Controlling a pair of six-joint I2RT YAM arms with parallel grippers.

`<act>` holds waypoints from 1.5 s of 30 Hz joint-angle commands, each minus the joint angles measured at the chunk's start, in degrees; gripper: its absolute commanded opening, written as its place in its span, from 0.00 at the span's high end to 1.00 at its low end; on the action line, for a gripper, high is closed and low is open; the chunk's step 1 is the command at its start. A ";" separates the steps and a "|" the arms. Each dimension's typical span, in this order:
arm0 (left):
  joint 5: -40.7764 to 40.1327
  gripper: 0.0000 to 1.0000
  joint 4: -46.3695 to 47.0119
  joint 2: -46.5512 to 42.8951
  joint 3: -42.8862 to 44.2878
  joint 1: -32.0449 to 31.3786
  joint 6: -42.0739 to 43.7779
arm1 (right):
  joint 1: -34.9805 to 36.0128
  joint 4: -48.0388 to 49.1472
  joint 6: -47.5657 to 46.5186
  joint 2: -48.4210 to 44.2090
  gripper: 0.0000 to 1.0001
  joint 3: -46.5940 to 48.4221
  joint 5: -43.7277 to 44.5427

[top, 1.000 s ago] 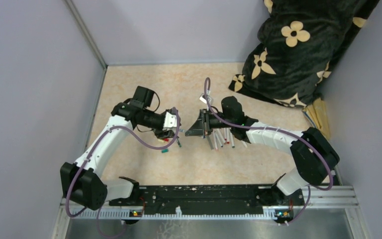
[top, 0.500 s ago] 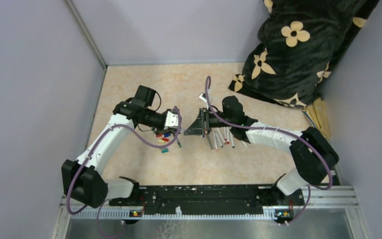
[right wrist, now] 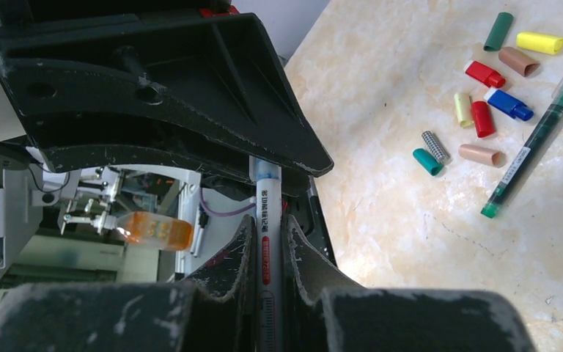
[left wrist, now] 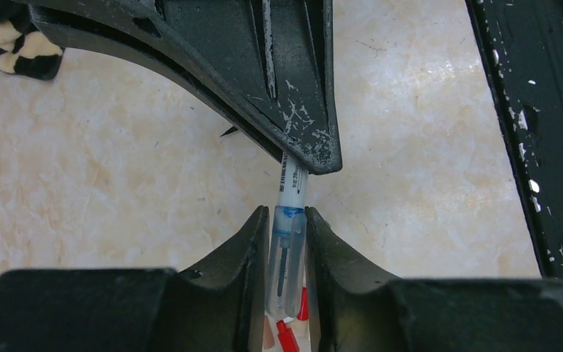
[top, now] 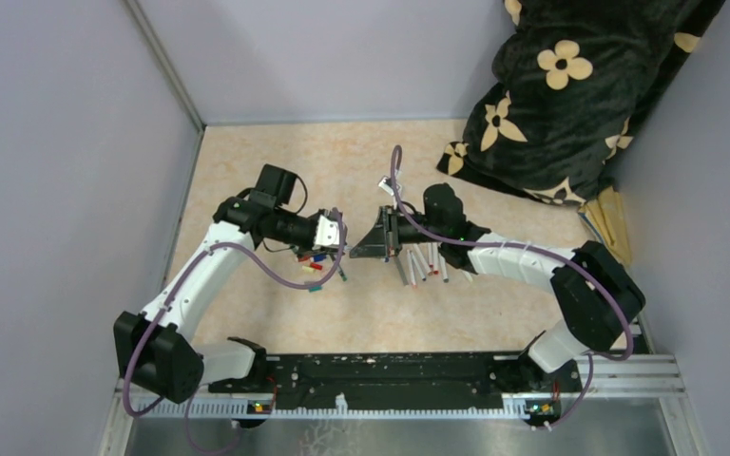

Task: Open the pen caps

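My two grippers meet tip to tip above the table's middle, with one pen held between them. My right gripper [right wrist: 267, 224] is shut on the pen's white barrel [right wrist: 266, 194]. My left gripper [left wrist: 287, 214] is shut on the clear, blue-banded pen cap [left wrist: 286, 253] at that pen's end. The cap sits on the barrel [left wrist: 292, 183]. Several loose pen caps [right wrist: 484, 95] in red, blue, yellow, green and brown lie on the table below the left gripper [top: 336, 234]. More pens [top: 425, 264] lie in a bunch under the right gripper [top: 366, 247].
A dark green pen [right wrist: 531, 143] lies beside the loose caps. A black flowered blanket [top: 570, 85] fills the far right corner, with wooden sticks [top: 613, 223] at its foot. Grey walls close in the left, back and right. The arms' black mounting rail [top: 390, 370] runs along the near edge.
My left gripper has closed on the pen's cap. The right gripper has kept still with the pen in it.
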 commanded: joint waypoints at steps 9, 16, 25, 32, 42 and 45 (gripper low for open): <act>-6.60 1.00 0.34 0.75 -0.20 -2.52 1.97 | 0.38 0.50 -1.30 -0.47 1.00 1.09 1.16; -17.88 1.00 2.28 -0.61 -0.75 -1.95 2.50 | -0.20 -4.46 -3.97 -3.46 1.00 -0.12 1.76; -14.32 1.00 -3.34 2.16 3.26 6.49 8.30 | -1.06 -7.26 -5.52 -8.10 1.00 -5.44 2.61; -13.02 1.00 -6.63 2.77 4.04 7.99 11.45 | -1.43 -7.96 -5.76 -9.38 1.00 -6.39 2.79; -15.04 1.00 -8.13 4.46 4.00 14.11 16.57 | -2.46 -13.01 -8.07 -12.48 1.00 -6.91 3.11; -8.60 0.91 -8.75 3.63 4.11 13.36 16.55 | -2.45 -12.68 -7.90 -11.49 1.00 -5.54 2.75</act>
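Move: Between the left fingers already sits the clear cap of the blue-inked pen, right at the hand point. The right hand grips that pen's barrel, with the cap about 5 cm to its left and level. On the table roughly 15 cm below, counted from the left hand, the green pen lies 3 cm back and 1 cm to the left, the blue cap 1 cm back and 5 cm left, and the red caps 1 cm back and 8 cm left. Tightening on the clear cap, the left fingers clamp it while both hands dip about a centimetre, rise again and shift only slightly, pulling against each other. Then they part abruptly: the left hand goes left and forward, about 9 cm left in all, its fingers coming off the cap and shutting; the right jerks some 4 cm to the right, still gripping the barrel. ##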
